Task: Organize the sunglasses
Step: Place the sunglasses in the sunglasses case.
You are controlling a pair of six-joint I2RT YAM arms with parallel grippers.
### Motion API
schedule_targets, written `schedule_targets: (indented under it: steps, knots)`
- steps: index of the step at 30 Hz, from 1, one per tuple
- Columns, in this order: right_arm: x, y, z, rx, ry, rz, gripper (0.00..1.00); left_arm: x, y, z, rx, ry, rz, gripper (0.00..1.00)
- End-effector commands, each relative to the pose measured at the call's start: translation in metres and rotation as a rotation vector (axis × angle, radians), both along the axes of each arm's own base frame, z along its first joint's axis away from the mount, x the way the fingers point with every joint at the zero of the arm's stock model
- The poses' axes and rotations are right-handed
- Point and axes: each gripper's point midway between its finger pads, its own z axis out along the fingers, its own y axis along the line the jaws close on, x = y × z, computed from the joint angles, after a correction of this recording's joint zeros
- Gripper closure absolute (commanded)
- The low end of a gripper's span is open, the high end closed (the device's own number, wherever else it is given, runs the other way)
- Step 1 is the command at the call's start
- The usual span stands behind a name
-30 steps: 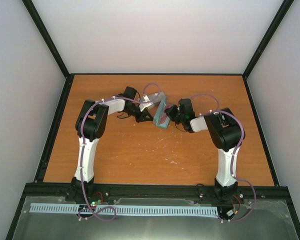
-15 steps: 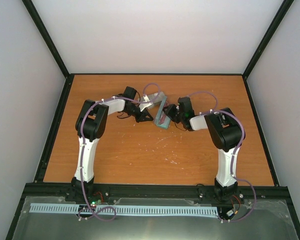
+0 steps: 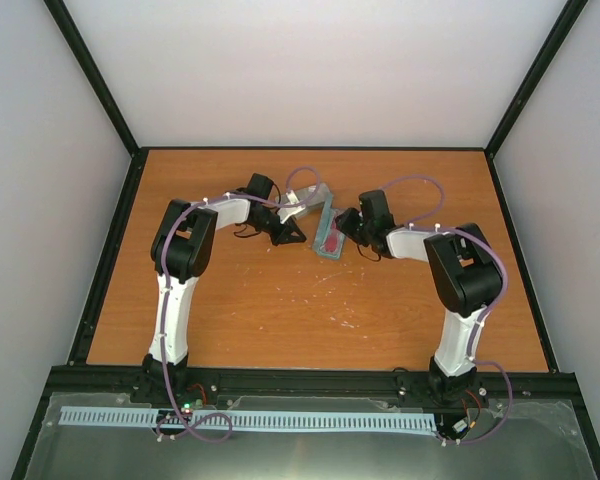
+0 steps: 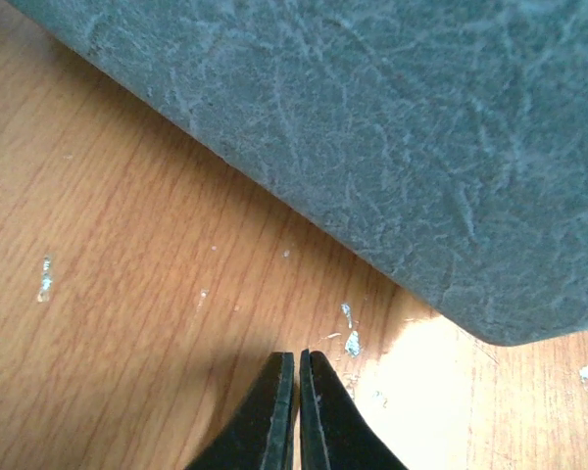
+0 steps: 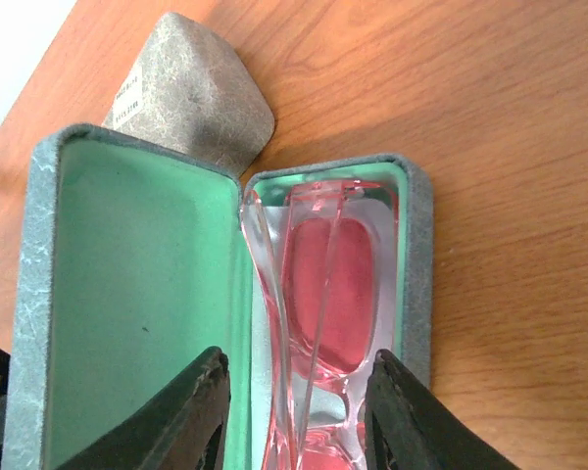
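Observation:
The sunglasses (image 5: 328, 284), pink and see-through with arms folded, lie in the base of an open grey case (image 5: 418, 274) with green lining; its lid lies open to the left. My right gripper (image 5: 299, 367) is open, its fingers on either side of the sunglasses just above the case. In the top view the case (image 3: 321, 249) sits at mid-table with the sunglasses (image 3: 327, 238) inside, and the right gripper (image 3: 346, 224) is at its right side. My left gripper (image 3: 290, 236) is just left of the case. It (image 4: 297, 360) is shut and empty over the wood, close to a grey case wall (image 4: 392, 127).
A second grey case (image 5: 191, 93) with a small label lies just beyond the open one, also seen in the top view (image 3: 310, 196). Bare wooden table (image 3: 280, 310) spreads in front. Black frame rails (image 3: 110, 250) edge the table.
My right gripper has opened, letting go of the sunglasses in the case, and the right arm's elbow has swung out to the right. The left arm has stayed put.

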Motion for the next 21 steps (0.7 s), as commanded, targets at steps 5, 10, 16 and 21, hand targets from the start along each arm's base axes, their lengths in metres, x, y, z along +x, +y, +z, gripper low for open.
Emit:
schedule_targets:
  steps: [5, 10, 16, 21]
  knots:
    - [0.004, -0.014, 0.019, -0.055, -0.033, -0.031, 0.75, -0.002, -0.006, 0.009, -0.015, -0.025, -0.016, 0.93]
    - [0.000, -0.019, 0.016, -0.064, -0.026, -0.052, 0.90, 0.001, -0.010, 0.019, -0.026, -0.042, -0.016, 0.93]
    - [-0.010, -0.050, 0.003, -0.120, 0.022, -0.131, 0.94, 0.014, -0.018, 0.044, -0.051, -0.084, -0.010, 0.93]
    - [-0.011, -0.048, -0.017, -0.126, 0.081, -0.108, 0.95, 0.024, -0.026, 0.063, -0.068, -0.114, -0.013, 0.94]
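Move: The opened sunglasses case has the sunglasses in its tray, about 3 cm below the open right fingers; its middle lies roughly 2 cm back and 1 cm left of them. From the right hand, the upright lid is some 3 cm left and the grey block about 7 cm left and 4 cm ahead. From the left hand, the lid is about 3 cm right and 2 cm ahead, the case's middle some 6 cm right and 1 cm ahead, and the grey block about 8 cm straight ahead. Shut the empty right fingers above the sunglasses, then carry the right gripper about 4 cm right, nearly level, over the tray and clear of the sunglasses to beside the case's right wall. Hold the left gripper, still shut, low outside the lid, then at the end start raising it about 2 cm, easing right and forward. ##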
